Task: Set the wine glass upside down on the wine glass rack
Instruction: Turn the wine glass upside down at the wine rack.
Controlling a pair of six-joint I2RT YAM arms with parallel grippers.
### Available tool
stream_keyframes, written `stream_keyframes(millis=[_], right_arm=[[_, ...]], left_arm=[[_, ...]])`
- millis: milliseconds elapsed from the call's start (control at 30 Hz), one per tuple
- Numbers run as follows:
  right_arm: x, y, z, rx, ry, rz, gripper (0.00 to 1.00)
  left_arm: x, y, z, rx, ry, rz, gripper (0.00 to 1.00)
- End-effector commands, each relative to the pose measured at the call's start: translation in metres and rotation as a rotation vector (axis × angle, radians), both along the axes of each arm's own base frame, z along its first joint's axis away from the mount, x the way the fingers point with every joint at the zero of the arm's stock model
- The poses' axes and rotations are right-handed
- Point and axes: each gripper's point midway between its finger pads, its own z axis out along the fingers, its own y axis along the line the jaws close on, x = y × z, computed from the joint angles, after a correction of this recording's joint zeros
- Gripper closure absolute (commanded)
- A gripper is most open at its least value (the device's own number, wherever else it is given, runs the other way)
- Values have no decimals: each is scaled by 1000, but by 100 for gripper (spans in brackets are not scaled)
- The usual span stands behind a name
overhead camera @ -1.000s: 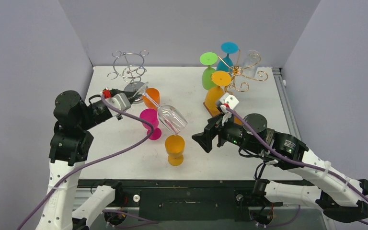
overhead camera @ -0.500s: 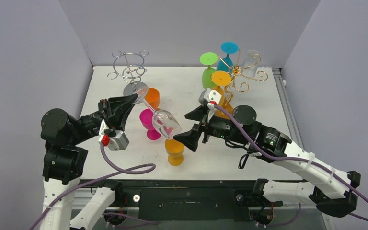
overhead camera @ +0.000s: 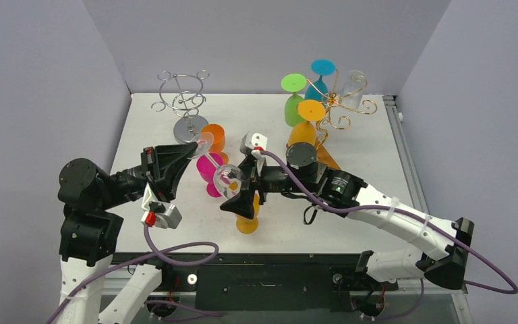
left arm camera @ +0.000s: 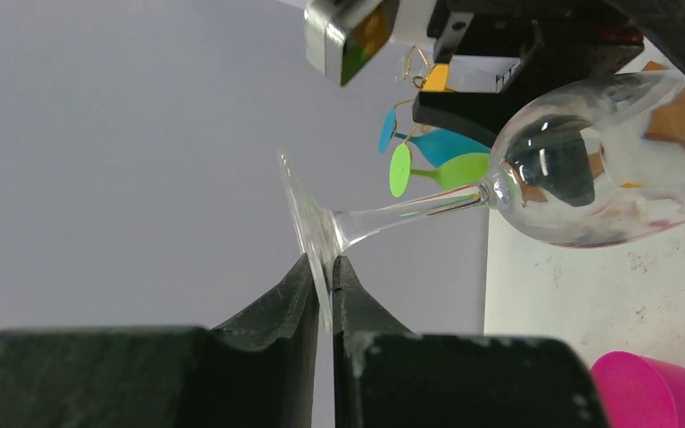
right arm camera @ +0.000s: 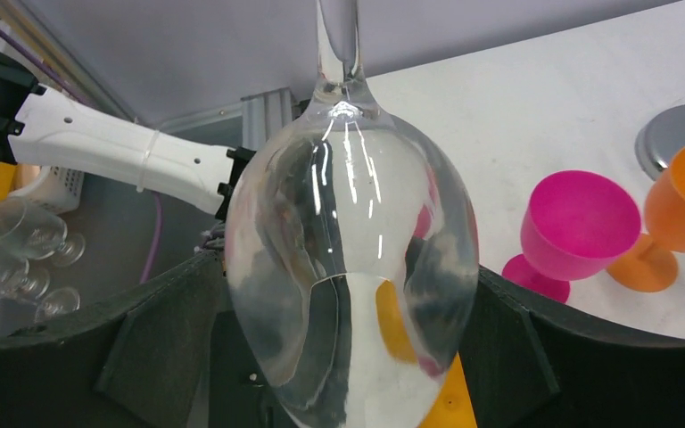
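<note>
A clear wine glass point(overhead camera: 229, 181) hangs tilted in the air over the middle of the table, its foot up to the left and its bowl down to the right. My left gripper point(left arm camera: 323, 267) is shut on the rim of the foot; its place in the top view is point(overhead camera: 192, 150). The stem and bowl point(left arm camera: 606, 169) stretch away to the right. My right gripper point(right arm camera: 343, 348) is open, one finger on each side of the bowl point(right arm camera: 352, 267). The bare silver wine glass rack point(overhead camera: 183, 101) stands at the back left.
A gold rack point(overhead camera: 340, 101) at the back right carries green, blue, orange and clear glasses upside down. A pink cup point(overhead camera: 210, 172) and an orange cup point(overhead camera: 214, 137) stand under the glass, another orange cup point(overhead camera: 246, 219) below my right gripper. The silver rack's grey base point(right arm camera: 678, 134) lies close by.
My right arm has swung left across the table until its open fingers flank the bowl. My left wrist has turned over, still holding the foot, and the glass has shifted toward the front.
</note>
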Motion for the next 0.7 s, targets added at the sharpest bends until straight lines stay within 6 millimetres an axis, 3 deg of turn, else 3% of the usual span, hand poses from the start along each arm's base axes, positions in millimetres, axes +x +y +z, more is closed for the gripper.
stream_keyframes(millis=[0, 167, 400, 467, 600, 667], right_arm=[[-16, 17, 11, 50, -1, 136, 12], [-12, 20, 8, 42, 3, 134, 14], [-5, 9, 10, 51, -42, 78, 38], [-4, 6, 9, 45, -54, 73, 48], [2, 0, 7, 47, -77, 21, 80], [9, -6, 7, 57, -98, -30, 91]], left_arm=[[-13, -2, 11, 15, -98, -35, 100], [-16, -1, 11, 31, -108, -31, 100], [-18, -1, 6, 42, -105, -36, 100], [-18, -2, 5, 42, -102, -40, 100], [-20, -3, 6, 41, -113, -53, 99], [-20, -4, 7, 34, -120, -58, 82]])
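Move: The right hand, open and pointing left, has the clear wine glass's bowl almost between its fingers: level in depth, about 2 cm left and 2 below. A yellow glass stands roughly 5 cm ahead, level sideways and 24 below; the magenta glass some 18 ahead, 9 left and 23 below. From the left hand, still pinching the upturned foot, the bowl is about 8 cm right, 3 back and 10 below. Down about 3 cm and a little to the left, the right hand brings its open fingers farther around the hanging bowl, then eases back slightly right and up as they close on both its sides and grip it. The left hand drifts back about 1 cm, and at the very end its fingers just begin to part at the foot. ##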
